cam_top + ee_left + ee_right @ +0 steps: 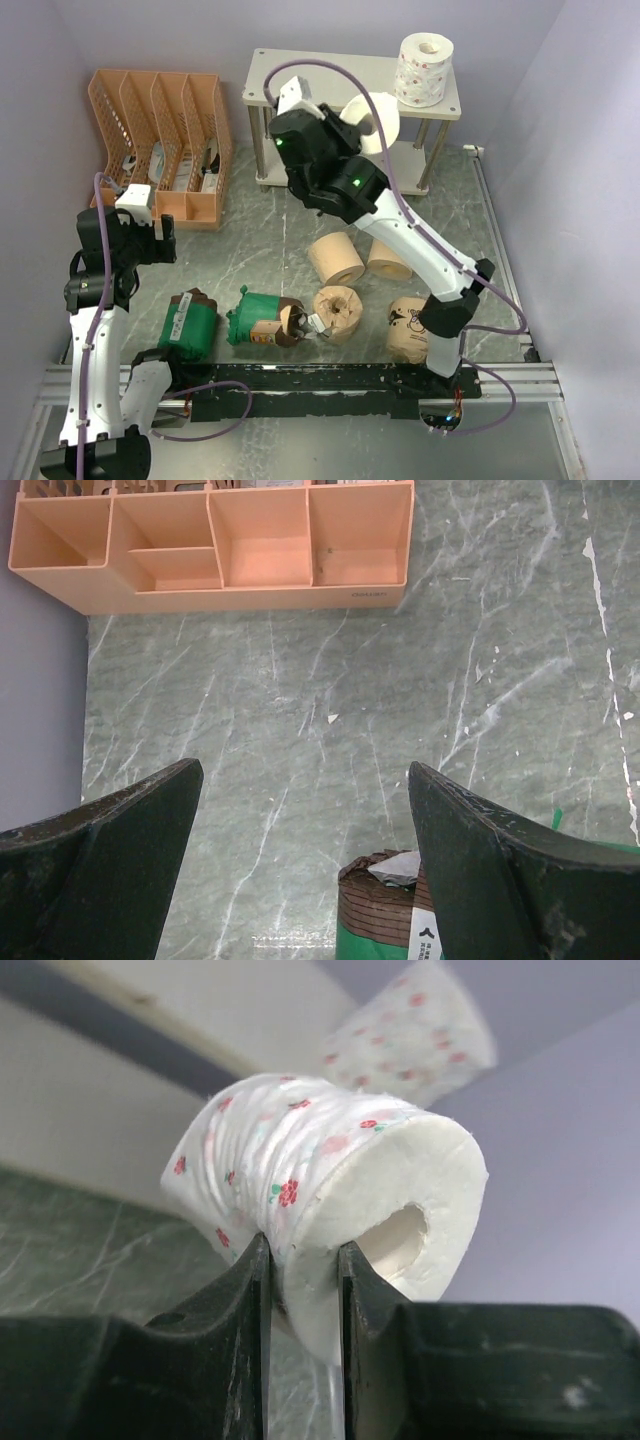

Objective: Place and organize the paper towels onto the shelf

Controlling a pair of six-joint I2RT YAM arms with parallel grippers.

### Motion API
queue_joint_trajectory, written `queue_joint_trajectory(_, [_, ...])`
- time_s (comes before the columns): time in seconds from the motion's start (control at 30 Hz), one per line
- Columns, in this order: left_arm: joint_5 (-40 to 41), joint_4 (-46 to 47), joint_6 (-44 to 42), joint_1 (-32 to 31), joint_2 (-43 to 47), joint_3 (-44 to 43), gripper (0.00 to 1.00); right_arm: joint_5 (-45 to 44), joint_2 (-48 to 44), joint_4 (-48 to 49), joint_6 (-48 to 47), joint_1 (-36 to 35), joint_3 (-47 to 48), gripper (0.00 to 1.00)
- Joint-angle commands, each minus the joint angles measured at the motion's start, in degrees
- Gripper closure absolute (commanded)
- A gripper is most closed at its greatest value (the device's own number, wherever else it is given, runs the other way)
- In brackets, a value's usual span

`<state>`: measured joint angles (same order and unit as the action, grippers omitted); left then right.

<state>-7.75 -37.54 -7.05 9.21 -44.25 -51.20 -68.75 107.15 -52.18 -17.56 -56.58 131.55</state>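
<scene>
The shelf (pixel 330 75) stands at the back, with one white red-specked roll (pixel 424 70) upright on its top board. My right gripper (pixel 357 124) is shut on the second white red-specked roll (pixel 380 120), held in the air at the shelf's front. In the right wrist view its fingers (pixel 303 1250) pinch that roll (pixel 330 1175) by its wall at one end. Three tan rolls (pixel 336 258), a brown cartoon-print roll (pixel 410 330) and two green-wrapped rolls (pixel 262 320) lie on the table. My left gripper (pixel 305 770) is open and empty above one green roll (pixel 385 915).
An orange perforated file organizer (pixel 160 140) stands at the back left and also shows in the left wrist view (pixel 230 550). Purple walls close in the left, back and right sides. The black rail (pixel 330 380) runs along the near edge.
</scene>
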Motion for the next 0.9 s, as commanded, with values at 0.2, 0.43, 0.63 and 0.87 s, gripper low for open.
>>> queue_joint_trajectory(0.2, [0.2,0.4,0.3,-1.2,1.3,-1.1,0.05,-3.3,-0.5,53.4,-43.8,5.9,1.4,1.00])
queue_joint_trajectory(0.43, [0.7,0.6,0.5,-2.0,1.5,-1.1,0.05,3.8,3.6,47.3,-35.6,13.4,3.8,1.00])
queue_joint_trajectory(0.63, [0.9,0.8,0.5,-2.1,1.6,-1.0,0.05,9.4,6.0,44.7,-30.4,16.3,3.5,1.00])
queue_joint_trajectory(0.87, [1.2,0.8,0.5,-2.1,1.5,-1.0,0.05,12.1,8.2,44.5,-29.2,16.8,6.0,1.00])
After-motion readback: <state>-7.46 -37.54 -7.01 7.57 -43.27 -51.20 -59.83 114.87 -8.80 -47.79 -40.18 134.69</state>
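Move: The right hand holds a flowered paper towel roll in front of the shelf. The free spot on the top board is about 16 cm ahead, 4 cm to its right and 5 cm lower. The standing roll is some 16 cm ahead and 15 cm right, about level in height; the lower board is roughly 14 cm ahead, 3 cm left and 35 cm below. From the left hand the free spot is about 25 cm ahead, 50 cm right and 15 cm higher. Up first by some 11 cm while drifting right, the fingers tipping upward nearly 20 degrees, the right hand then swings forward about 12 cm over the top board, sinking roughly 5 cm and easing back a little left late on. The fingers keep their pinch on the roll, bringing it close against the left side of the standing roll. ##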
